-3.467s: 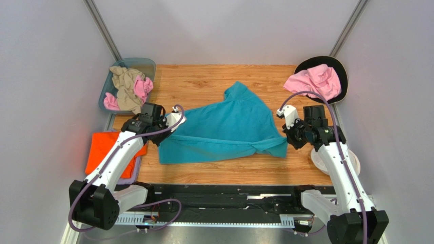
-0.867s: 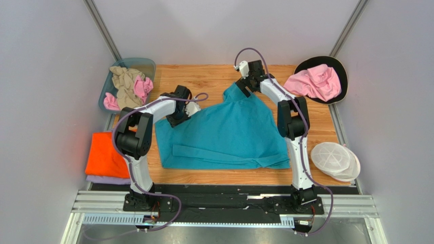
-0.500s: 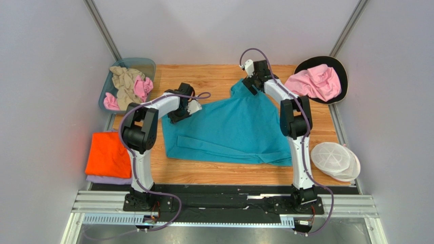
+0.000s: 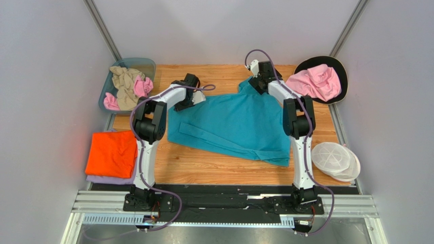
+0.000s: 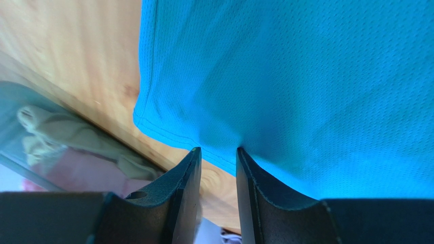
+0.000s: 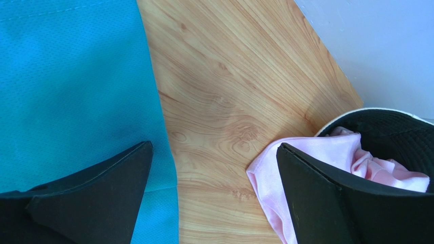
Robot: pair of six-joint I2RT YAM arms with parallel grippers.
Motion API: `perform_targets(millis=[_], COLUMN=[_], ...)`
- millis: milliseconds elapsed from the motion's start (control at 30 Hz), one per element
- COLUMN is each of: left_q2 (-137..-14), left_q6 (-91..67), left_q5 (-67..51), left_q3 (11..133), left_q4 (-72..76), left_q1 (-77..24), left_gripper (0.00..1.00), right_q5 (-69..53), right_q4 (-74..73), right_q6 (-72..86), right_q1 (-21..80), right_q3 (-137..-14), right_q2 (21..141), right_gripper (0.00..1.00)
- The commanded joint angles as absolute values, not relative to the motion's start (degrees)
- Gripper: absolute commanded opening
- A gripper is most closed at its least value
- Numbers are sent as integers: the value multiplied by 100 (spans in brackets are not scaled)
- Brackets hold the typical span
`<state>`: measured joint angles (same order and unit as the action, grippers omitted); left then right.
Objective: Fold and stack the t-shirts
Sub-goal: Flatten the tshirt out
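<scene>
A teal t-shirt [image 4: 229, 127] lies spread across the middle of the wooden table, its lower edge folded up in a band. My left gripper [image 4: 196, 95] is at the shirt's far left corner. In the left wrist view the narrow jaws of this gripper [image 5: 219, 150] stand parted over the teal hem [image 5: 168, 129]. My right gripper [image 4: 256, 84] stands wide open at the shirt's top point. Its gap [image 6: 214, 147] holds only bare wood, with teal cloth [image 6: 66, 76] on one side and a pink t-shirt [image 6: 316, 145] on the other. An orange t-shirt [image 4: 109, 152] lies folded on a lavender one [image 4: 104, 179].
A translucent bin [image 4: 147, 63] at the far left holds crumpled beige [image 4: 125, 84] and pink [image 4: 142, 87] shirts. At the far right a pink shirt [image 4: 316, 81] rests on a black round thing [image 4: 341, 68]. White caps sit stacked near the right edge.
My left gripper has moved toward the far side and to the right, dragging the teal shirt's left corner with it. The right gripper has shifted slightly right at the shirt's top.
</scene>
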<state>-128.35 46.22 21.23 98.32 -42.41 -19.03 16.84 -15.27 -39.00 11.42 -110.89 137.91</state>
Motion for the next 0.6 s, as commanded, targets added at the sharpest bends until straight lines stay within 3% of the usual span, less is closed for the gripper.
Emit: perform_targets(millis=[0, 567], left_q2=[-13261, -13931], left_q6=[4956, 4905], left_q5=[2232, 2470], left_q3=[10519, 11821], left_q4=[-4315, -3850], left_q1=[-1898, -1907], left_gripper=[40, 41], right_q5=[1881, 2206], right_q4=[-1749, -1793], right_q6=[-4034, -4052], right_q1=[1046, 905], right_q3=[-11188, -12331], right_q2=[13930, 14520], right_gripper=[99, 100])
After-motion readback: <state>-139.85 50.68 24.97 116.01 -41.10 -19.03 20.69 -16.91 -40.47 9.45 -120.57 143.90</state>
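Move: The t-shirt's far-left corner lies about 5 cm ahead and 3 cm to the right of the left hand, just below it; its near-left corner is some 18 cm back and 4 cm left, the blue basket 12 cm ahead and 23 cm left. For the right hand, the far-right sleeve is about 9 cm left, 5 cm back and 3 cm down, and the pink cloth level with it, some 20 cm right. The t-shirt's left side is still under the left fingertips, which keep pressing on the cloth near its edge and drag it forward about 7 cm over the table, slowing, part-open. The right hand, wide open, keeps its back-left finger on the far-right sleeve and draws it right, then forward too, some 4 cm in all. ##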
